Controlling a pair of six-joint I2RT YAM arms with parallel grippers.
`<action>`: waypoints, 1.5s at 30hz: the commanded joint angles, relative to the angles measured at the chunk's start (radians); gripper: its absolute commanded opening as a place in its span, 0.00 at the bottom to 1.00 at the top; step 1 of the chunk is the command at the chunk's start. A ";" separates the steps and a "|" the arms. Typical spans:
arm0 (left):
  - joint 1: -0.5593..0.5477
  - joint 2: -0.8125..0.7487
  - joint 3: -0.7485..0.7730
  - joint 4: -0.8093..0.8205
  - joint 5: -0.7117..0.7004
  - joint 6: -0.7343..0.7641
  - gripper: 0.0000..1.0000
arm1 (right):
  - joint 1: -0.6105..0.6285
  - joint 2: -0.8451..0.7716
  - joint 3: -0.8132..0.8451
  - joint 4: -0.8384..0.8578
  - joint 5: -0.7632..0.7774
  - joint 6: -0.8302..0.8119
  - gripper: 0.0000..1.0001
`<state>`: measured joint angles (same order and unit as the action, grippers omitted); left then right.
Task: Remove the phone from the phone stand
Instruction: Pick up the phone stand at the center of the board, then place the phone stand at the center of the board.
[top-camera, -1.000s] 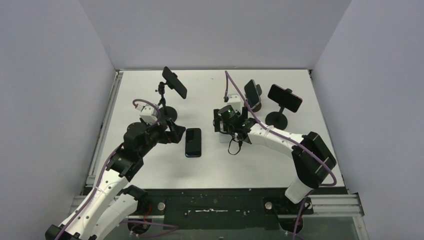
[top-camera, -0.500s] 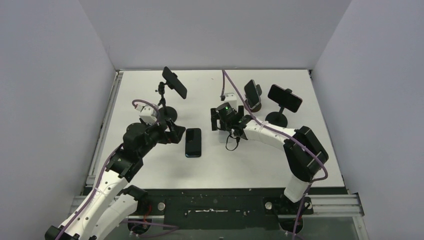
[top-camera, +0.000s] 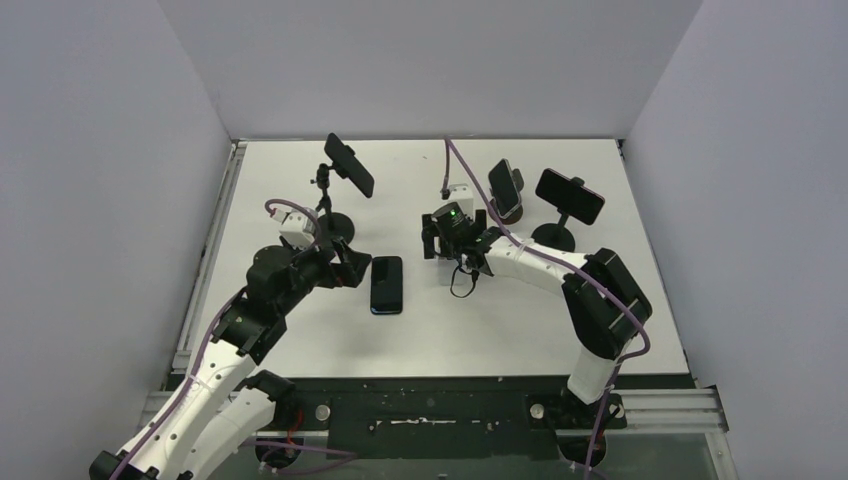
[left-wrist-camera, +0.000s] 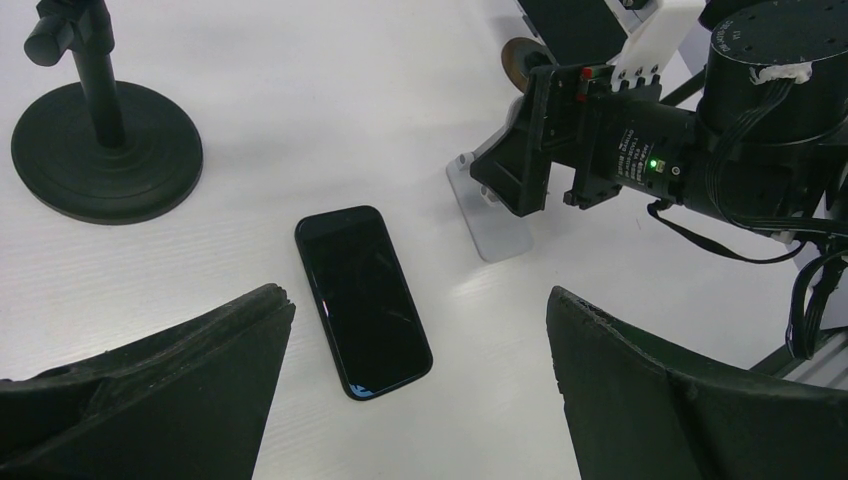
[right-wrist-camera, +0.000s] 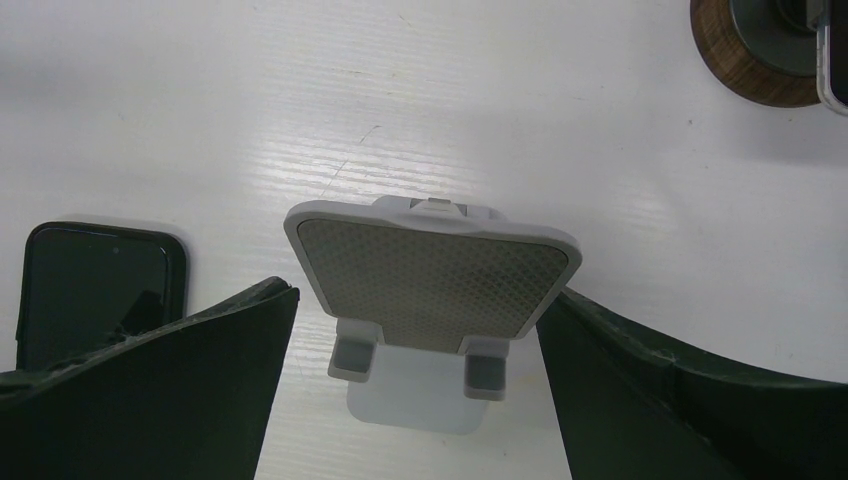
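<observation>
A black phone (top-camera: 386, 284) lies flat and screen-up on the white table. My left gripper (top-camera: 350, 268) hovers just left of it. In the left wrist view the phone (left-wrist-camera: 363, 300) lies between and beyond the wide-open left gripper (left-wrist-camera: 417, 295), which holds nothing. A white phone stand (right-wrist-camera: 432, 280) with a grey dotted pad stands bare, with no phone on it. My right gripper (right-wrist-camera: 418, 295) is open and straddles it, one finger close to each side edge. In the top view the right gripper (top-camera: 450, 255) covers most of that stand.
A dark phone sits clamped on a tall black stand (top-camera: 335, 222) at the back left. Two more phones rest on stands at the back right, one wooden-based (top-camera: 505, 188) and one black (top-camera: 568, 196). The right arm's cable (top-camera: 462, 285) loops in the air beside its gripper.
The right arm has drawn its gripper slightly back and to the left over the white stand, and its jaws have narrowed a little. The left arm and the flat phone have not moved.
</observation>
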<state>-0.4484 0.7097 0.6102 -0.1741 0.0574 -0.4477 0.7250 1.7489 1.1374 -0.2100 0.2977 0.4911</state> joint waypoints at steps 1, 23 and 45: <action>-0.006 -0.009 -0.006 0.053 0.002 0.009 0.97 | -0.008 0.002 0.036 0.034 0.015 0.000 0.90; -0.007 -0.009 -0.008 0.058 0.009 0.007 0.97 | -0.012 -0.041 0.078 0.035 0.108 0.016 0.55; -0.027 -0.038 -0.006 0.045 -0.007 0.006 0.97 | -0.175 0.431 0.765 -0.151 0.160 0.251 0.52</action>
<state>-0.4644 0.6914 0.5991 -0.1684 0.0574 -0.4477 0.5617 2.1349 1.7805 -0.3164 0.4099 0.6907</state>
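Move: Phone stand: its back plate is already between the right hand's open fingers; its middle is about 3 cm back of the hand, centred left to right, 3 cm lower. From that hand, the removed phone lies flat some 16 cm left, 10 cm back, 6 cm down; the wooden-base stand is roughly 14 cm right, 8 cm ahead, 2 cm down. From the left hand, the phone stand is about 10 cm ahead, 19 cm right and 17 cm below. Close the right gripper from nearly wide open to about two thirds, pinching the phone stand's back plate by its two side edges until the fingers stall on it. Keeping that grip, lift about 8 cm while swinging forward, past the left side of the wooden-base stand, some 16 cm in all, sinking a little at the end and turning the hand about 20 degrees clockwise. ##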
